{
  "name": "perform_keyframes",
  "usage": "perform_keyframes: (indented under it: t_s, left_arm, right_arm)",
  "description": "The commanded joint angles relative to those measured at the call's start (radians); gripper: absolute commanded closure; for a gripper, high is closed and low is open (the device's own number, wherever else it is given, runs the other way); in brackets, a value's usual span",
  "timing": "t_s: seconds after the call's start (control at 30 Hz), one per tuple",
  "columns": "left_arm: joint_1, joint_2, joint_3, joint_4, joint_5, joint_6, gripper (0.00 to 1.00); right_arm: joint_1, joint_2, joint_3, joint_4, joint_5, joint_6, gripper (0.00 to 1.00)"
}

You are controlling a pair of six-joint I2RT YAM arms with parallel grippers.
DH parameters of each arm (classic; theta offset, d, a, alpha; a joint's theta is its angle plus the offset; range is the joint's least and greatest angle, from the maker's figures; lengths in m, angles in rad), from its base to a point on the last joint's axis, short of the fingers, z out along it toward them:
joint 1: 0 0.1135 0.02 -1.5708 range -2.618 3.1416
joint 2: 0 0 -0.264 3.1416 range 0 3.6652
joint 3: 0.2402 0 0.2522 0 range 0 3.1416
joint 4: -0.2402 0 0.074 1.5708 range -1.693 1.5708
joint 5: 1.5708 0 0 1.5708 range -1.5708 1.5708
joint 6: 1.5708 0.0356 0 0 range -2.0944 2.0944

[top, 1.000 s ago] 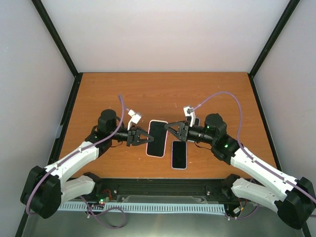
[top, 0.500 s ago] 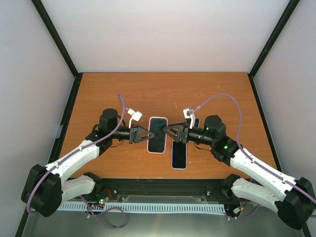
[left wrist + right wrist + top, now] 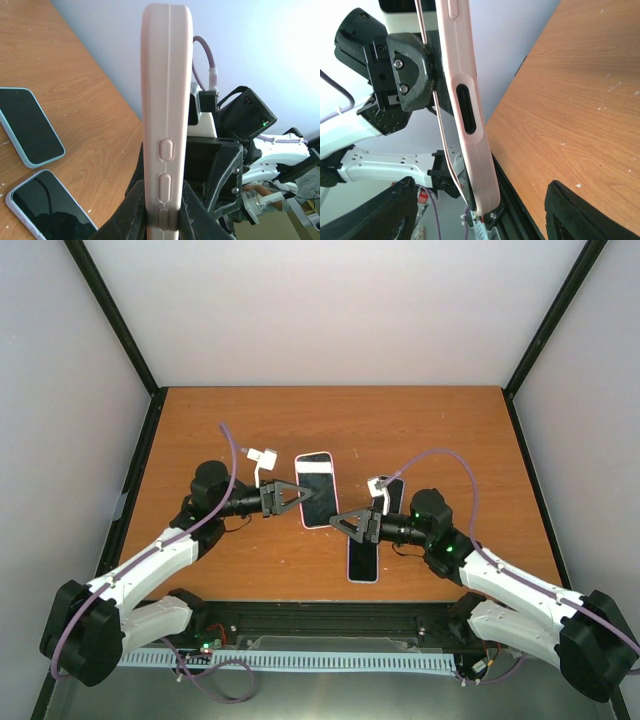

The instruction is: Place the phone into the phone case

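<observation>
The pink phone case (image 3: 318, 488) hangs above the table with the dark-screened phone in it, and my left gripper (image 3: 303, 496) is shut on its left edge. In the left wrist view the pink case (image 3: 167, 100) stands edge-on, pinched low down by the left gripper (image 3: 164, 200). My right gripper (image 3: 340, 524) is open, just right of the case and below it, touching nothing. In the right wrist view the pink case (image 3: 467, 110) hangs between the wide-apart fingers of the right gripper (image 3: 480, 210); a thin edge stands off its upper part.
Two more phones lie on the wooden table (image 3: 200, 420): one in a pale case (image 3: 363, 555) near the front edge, and one in a light blue case (image 3: 396, 490) partly under the right arm. Black frame posts stand at the table's corners.
The right gripper has opened, let go of the pink case and drawn back toward the front. The left gripper has carried the case up and toward the back.
</observation>
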Motion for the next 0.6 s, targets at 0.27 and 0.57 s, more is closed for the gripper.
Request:
perform_keyframes:
  t_s: [0.27, 0.57]
  left_arm:
    - [0.003, -0.013, 0.011, 0.08, -0.042, -0.02, 1.0]
    - [0.002, -0.002, 0.069, -0.149, -0.15, 0.123, 1.0]
  right_arm:
    - [0.002, 0.041, -0.022, 0.179, -0.011, 0.112, 0.67]
    - [0.002, 0.046, -0.072, 0.286, 0.037, 0.229, 0.97]
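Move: The pink case with the phone in it hangs level in my left fingers, its middle about 3 cm right and 1 cm ahead of that hand. From my open right hand, the case's middle is roughly 6 cm ahead and 3 cm left, about level, with its near right corner already between the fingers. On the table, some 18 cm below my right hand, the purple-edged phone lies about 8 cm right and level with it, and the blue-edged phone 12 cm ahead and 14 cm right. I shut my right fingers from wide open until they pinch the back end of the case's long right edge, that hand shifting barely half a centimetre and tipping about 5 degrees forward. My left hand keeps its pinch on the left edge and eases about 1 cm forward; both hands rise slightly, then sink about 1.5 cm together once the right has nearly closed. ##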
